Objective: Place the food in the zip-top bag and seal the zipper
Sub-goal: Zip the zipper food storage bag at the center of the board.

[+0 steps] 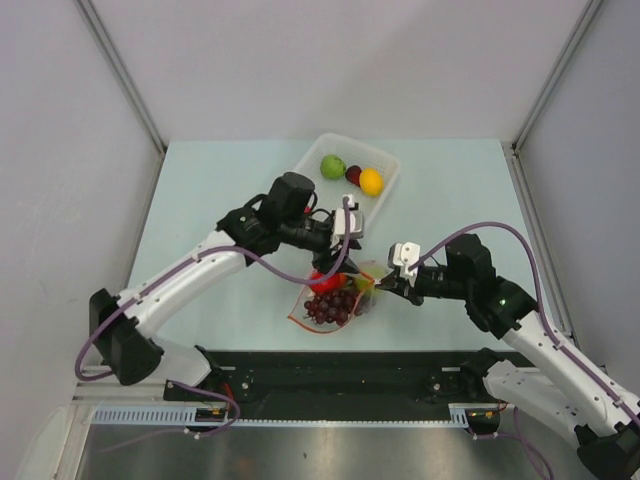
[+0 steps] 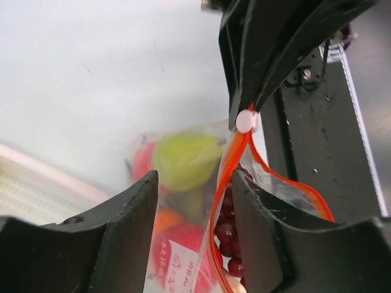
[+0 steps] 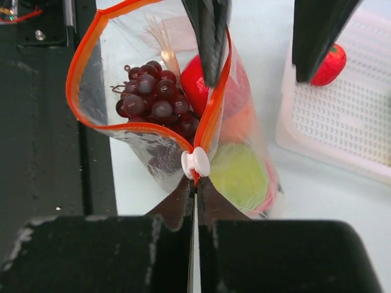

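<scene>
The zip-top bag (image 3: 125, 131) stands with its mouth open between both grippers. Its orange-red zipper (image 3: 85, 55) loops round the mouth to a white slider (image 3: 195, 162) at one end. Food shows inside: dark purple grapes (image 3: 153, 94), a red apple (image 3: 194, 82) and a green fruit (image 3: 239, 174). My right gripper (image 3: 197, 183) is shut on the zipper's end just behind the slider. My left gripper (image 2: 194, 183) is open and straddles one side of the mouth, one finger (image 3: 211, 36) inside the bag and the other (image 3: 317, 30) outside. From above, the bag (image 1: 335, 308) lies near the table's front edge.
The white tray (image 1: 385, 160) stands behind the bag and holds a green fruit (image 1: 332, 166), a dark fruit (image 1: 353, 174) and an orange (image 1: 371, 181). A red fruit (image 3: 330, 64) lies in its near end. The black base rail (image 1: 400, 370) runs along the front.
</scene>
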Controlling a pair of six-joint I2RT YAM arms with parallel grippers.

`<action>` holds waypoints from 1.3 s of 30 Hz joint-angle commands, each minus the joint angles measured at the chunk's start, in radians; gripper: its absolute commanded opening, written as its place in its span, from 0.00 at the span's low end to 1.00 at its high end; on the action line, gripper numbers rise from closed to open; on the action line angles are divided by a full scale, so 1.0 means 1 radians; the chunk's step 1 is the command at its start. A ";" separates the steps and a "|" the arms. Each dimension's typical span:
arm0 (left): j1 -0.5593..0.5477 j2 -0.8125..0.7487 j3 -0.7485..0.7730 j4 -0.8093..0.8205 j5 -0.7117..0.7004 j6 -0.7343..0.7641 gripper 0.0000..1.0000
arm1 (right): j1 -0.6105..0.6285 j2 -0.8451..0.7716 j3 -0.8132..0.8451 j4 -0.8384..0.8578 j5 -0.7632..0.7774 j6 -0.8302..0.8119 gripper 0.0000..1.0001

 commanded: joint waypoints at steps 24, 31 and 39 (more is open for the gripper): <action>-0.256 -0.067 -0.085 0.231 -0.306 0.026 0.19 | 0.009 -0.031 0.121 -0.001 0.031 0.260 0.00; -0.218 -0.088 -0.138 0.169 -0.318 0.041 0.03 | 0.009 -0.051 0.119 -0.034 0.042 0.232 0.00; -0.158 -0.131 -0.215 0.106 -0.317 0.068 0.02 | -0.020 -0.054 0.113 -0.009 0.062 0.269 0.00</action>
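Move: The pale slider sits at the zip end already gripped by the right hand, about 1 cm left of that hand's point, level fore-and-aft and in height. From the open left hand it lies some 3 cm back, 4 cm right and 1 cm below. The green fruit is roughly 4 cm back and 5 cm right of the left hand; the grapes are about 8 cm back and 3 cm left, both some 9 cm below. Arcing back-right about 5 cm, up then down, left hand pinches the slider, draws it left; right keeps gripping. ##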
